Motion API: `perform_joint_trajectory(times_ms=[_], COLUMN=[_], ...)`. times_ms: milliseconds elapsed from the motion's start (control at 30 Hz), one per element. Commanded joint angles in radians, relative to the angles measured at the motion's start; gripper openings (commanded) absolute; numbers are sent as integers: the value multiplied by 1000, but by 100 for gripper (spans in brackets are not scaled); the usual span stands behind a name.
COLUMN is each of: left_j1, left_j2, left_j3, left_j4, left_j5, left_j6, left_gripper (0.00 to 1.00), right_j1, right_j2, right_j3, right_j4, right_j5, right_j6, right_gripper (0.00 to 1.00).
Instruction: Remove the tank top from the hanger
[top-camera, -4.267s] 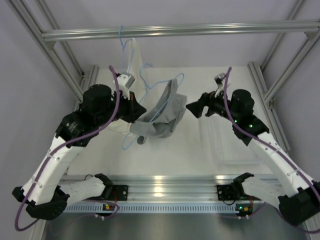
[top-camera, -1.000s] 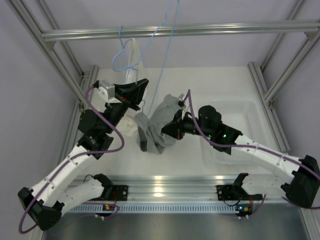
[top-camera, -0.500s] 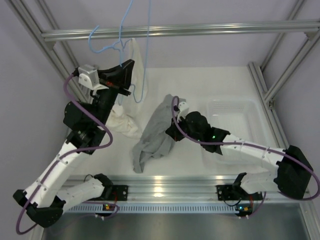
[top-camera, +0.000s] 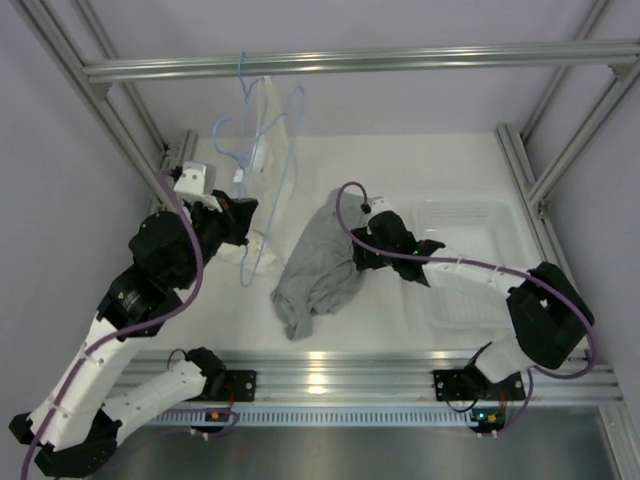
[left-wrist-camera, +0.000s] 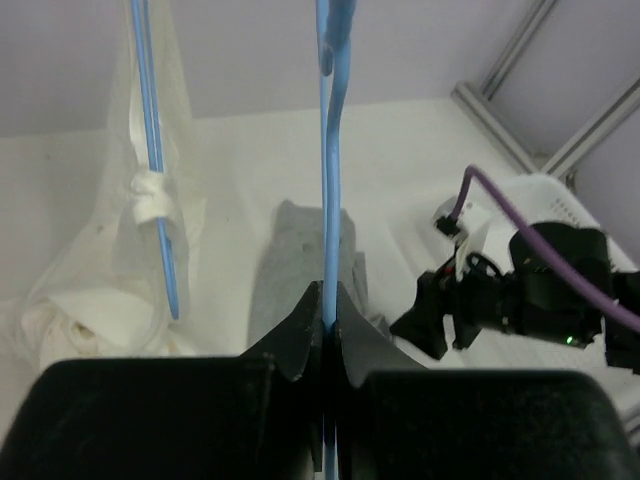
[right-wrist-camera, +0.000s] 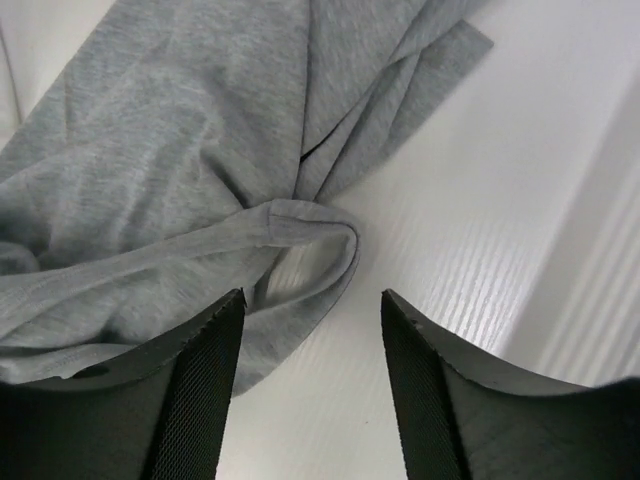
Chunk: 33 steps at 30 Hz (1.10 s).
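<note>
The grey tank top (top-camera: 315, 262) lies crumpled on the white table, off the hanger. My left gripper (top-camera: 240, 215) is shut on the light-blue wire hanger (top-camera: 281, 180), which it holds bare above the table's left side. In the left wrist view the hanger (left-wrist-camera: 329, 180) rises straight up from between the closed jaws of the left gripper (left-wrist-camera: 328, 300), with the tank top (left-wrist-camera: 290, 260) behind. My right gripper (top-camera: 353, 258) is open at the tank top's right edge. In the right wrist view a strap loop of the tank top (right-wrist-camera: 150, 170) lies just ahead of the right gripper (right-wrist-camera: 312, 300), ungripped.
A white garment (top-camera: 264, 110) hangs on a second blue hanger (top-camera: 243, 72) from the top rail, its lower part piled by my left arm (top-camera: 240, 248). A white bin (top-camera: 470, 215) stands at the right. Metal frame posts border the table.
My right gripper has opened and released the tank top, which now rests flatter on the table. The left arm has lowered the bare hanger from above the rail.
</note>
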Motion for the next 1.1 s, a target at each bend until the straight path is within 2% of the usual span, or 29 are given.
perform_joint_trajectory(times_ms=[0,67,100,200,300,500,633,833,1067], left_j1=[-2,-2,-2,-3,-2,-3,-2,23,89], left_j2=[72,118,132,184,269,581,724,923,1040], left_j3=[103,145,179,225,301,634,794,1039,1136], left_j4=[-235,-306,-318,-346,-346,-373,-381,-473,-499], left_j5=[30,61,85,69,31,-156,-167,-200,-178], left_j6=[-46,-49,-57,-83,-75,-22,5,8,-29], left_gripper=[0,0,0,0,0,0,0,0,0], right_j1=[1,3,3,1,1,0,-2,-8,-8], right_j2=[-103,-189,-239,-310,-391,-519,-597,-625,-606], right_j3=[64,67,73,91,98,119,95,79,85], right_j4=[-13,-41,-61,-119,-165,-237,-288,-297,-294], right_j5=[41,62,70,104,128,127,180,181,153], right_j6=[0,-12,-25,-48,-60,-60,-68,-74,-79], right_gripper=[62,67,80,84,99,99,99,99,99])
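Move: The overhead rail, where the emptied hanger still pinched in the left fingers is to go, runs about 25 cm ahead, 8 cm right and 10 cm above the left hand. The cream garment on its own hanger hangs straight ahead, some 20 cm out and 15 cm lower. The grey tank top, just released by the right hand, lies roughly 8 cm left of that hand, level with it and 5 cm below; the white tray is about 26 cm to its right. The blue hanger is carried up to the rail by the left hand: shut on it throughout, the hand dips about 4 cm, then drives forward some 18 cm and 7 cm right back at its old height, fingers tipping down nearly 20 degrees. The right hand spreads fully and rises 20 cm off the tank top, drifting right and slightly back while its fingers tilt up. ##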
